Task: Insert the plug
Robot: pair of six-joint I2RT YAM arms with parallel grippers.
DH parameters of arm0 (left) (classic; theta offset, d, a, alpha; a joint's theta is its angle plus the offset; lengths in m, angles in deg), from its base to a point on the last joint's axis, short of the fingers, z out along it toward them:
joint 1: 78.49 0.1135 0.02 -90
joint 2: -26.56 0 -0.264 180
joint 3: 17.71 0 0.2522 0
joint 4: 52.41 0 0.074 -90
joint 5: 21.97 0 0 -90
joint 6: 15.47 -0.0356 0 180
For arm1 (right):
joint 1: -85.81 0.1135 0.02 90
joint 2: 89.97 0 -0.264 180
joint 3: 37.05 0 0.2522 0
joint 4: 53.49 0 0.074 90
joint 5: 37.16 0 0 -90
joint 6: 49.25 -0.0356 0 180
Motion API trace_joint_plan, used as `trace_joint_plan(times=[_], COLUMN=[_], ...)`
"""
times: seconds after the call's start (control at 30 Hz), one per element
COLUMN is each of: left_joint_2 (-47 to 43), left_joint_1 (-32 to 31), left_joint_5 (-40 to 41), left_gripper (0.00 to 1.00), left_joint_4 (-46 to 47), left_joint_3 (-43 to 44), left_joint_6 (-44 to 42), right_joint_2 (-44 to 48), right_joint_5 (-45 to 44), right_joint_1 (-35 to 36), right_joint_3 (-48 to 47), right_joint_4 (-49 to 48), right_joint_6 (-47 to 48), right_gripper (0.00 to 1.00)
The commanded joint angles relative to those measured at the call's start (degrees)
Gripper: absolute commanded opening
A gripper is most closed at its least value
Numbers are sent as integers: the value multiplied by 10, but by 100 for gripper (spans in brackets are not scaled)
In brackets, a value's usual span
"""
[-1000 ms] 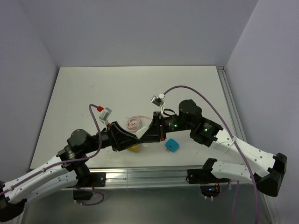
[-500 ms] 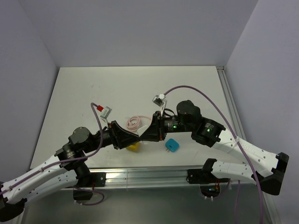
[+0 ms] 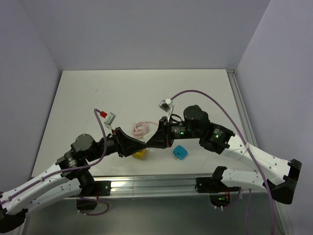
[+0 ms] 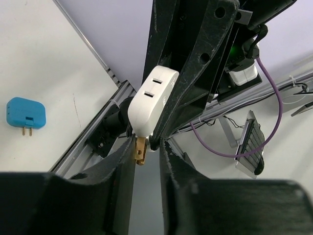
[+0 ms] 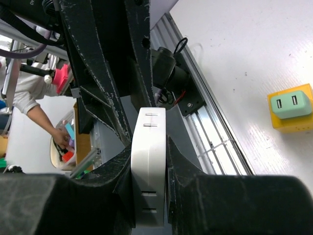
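Note:
The plug (image 4: 154,100) is a flat white block with two slots on its upper face and brass prongs (image 4: 141,149) at its lower end. My right gripper (image 5: 149,147) is shut on its flat sides, holding it (image 5: 150,181) above the table's front edge. My left gripper (image 4: 146,147) faces it from the left. Its fingers stand a narrow gap apart. The prongs sit between the fingertips, against the left finger (image 4: 124,161). In the top view the two grippers (image 3: 142,143) (image 3: 154,139) meet tip to tip, and the plug is partly hidden between them.
A yellow block holding a green charger (image 5: 292,107) lies on the table under the grippers (image 3: 140,154). A blue plug (image 3: 180,152) lies to its right, and a coiled pink cable (image 3: 142,128) lies behind. The table's metal rail (image 3: 156,183) runs along the front edge.
My left gripper's fingers have narrowed a little around the prongs. The right arm has shifted slightly left, and more of the yellow block shows below the grippers.

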Motion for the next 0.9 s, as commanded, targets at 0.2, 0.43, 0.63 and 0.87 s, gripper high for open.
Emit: trace_joint_plan(times=[0.2, 0.43, 0.63, 0.87], left_joint_2=[-58, -67, -70, -83], left_joint_1=[-3, -3, -3, -3], left_joint_5=[-12, -26, -25, -21], left_gripper=[0, 0, 0, 0], left_joint_4=[49, 61, 47, 50], left_joint_3=[-13, -14, -10, -22], left_joint_6=[-54, -64, -68, -75], right_joint_2=[30, 42, 46, 61], right_joint_5=[60, 99, 88, 106], right_joint_1=[3, 4, 2, -3], right_joint_3=[14, 26, 17, 32], right_joint_4=[-63, -94, -64, -81], right_joint_6=[-21, -32, -17, -36], right_gripper=[0, 0, 0, 0])
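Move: The white plug is already in the right fingers, its middle about 1 cm left of the right hand point. From the left hand that middle lies some 3 cm to the right and 1 cm ahead, and the left fingers straddle its brass prongs. Below the hands, the yellow block with the green adapter stands about 8 cm ahead and 5 cm left of the left hand; the blue plug lies 7 cm ahead and 13 cm right of the left hand, both roughly 27 cm down. The white plug stays pinched in the right fingers, which carry it about 2 cm back and 2 cm up while their tips tilt up and swing back some 10 degrees. The left hand also goes back and up, about 2 cm each, and draws just over 1 cm left, its fingers coming off around the prongs and snapping shut at the prong ends; it rolls nearly 10 degrees. ##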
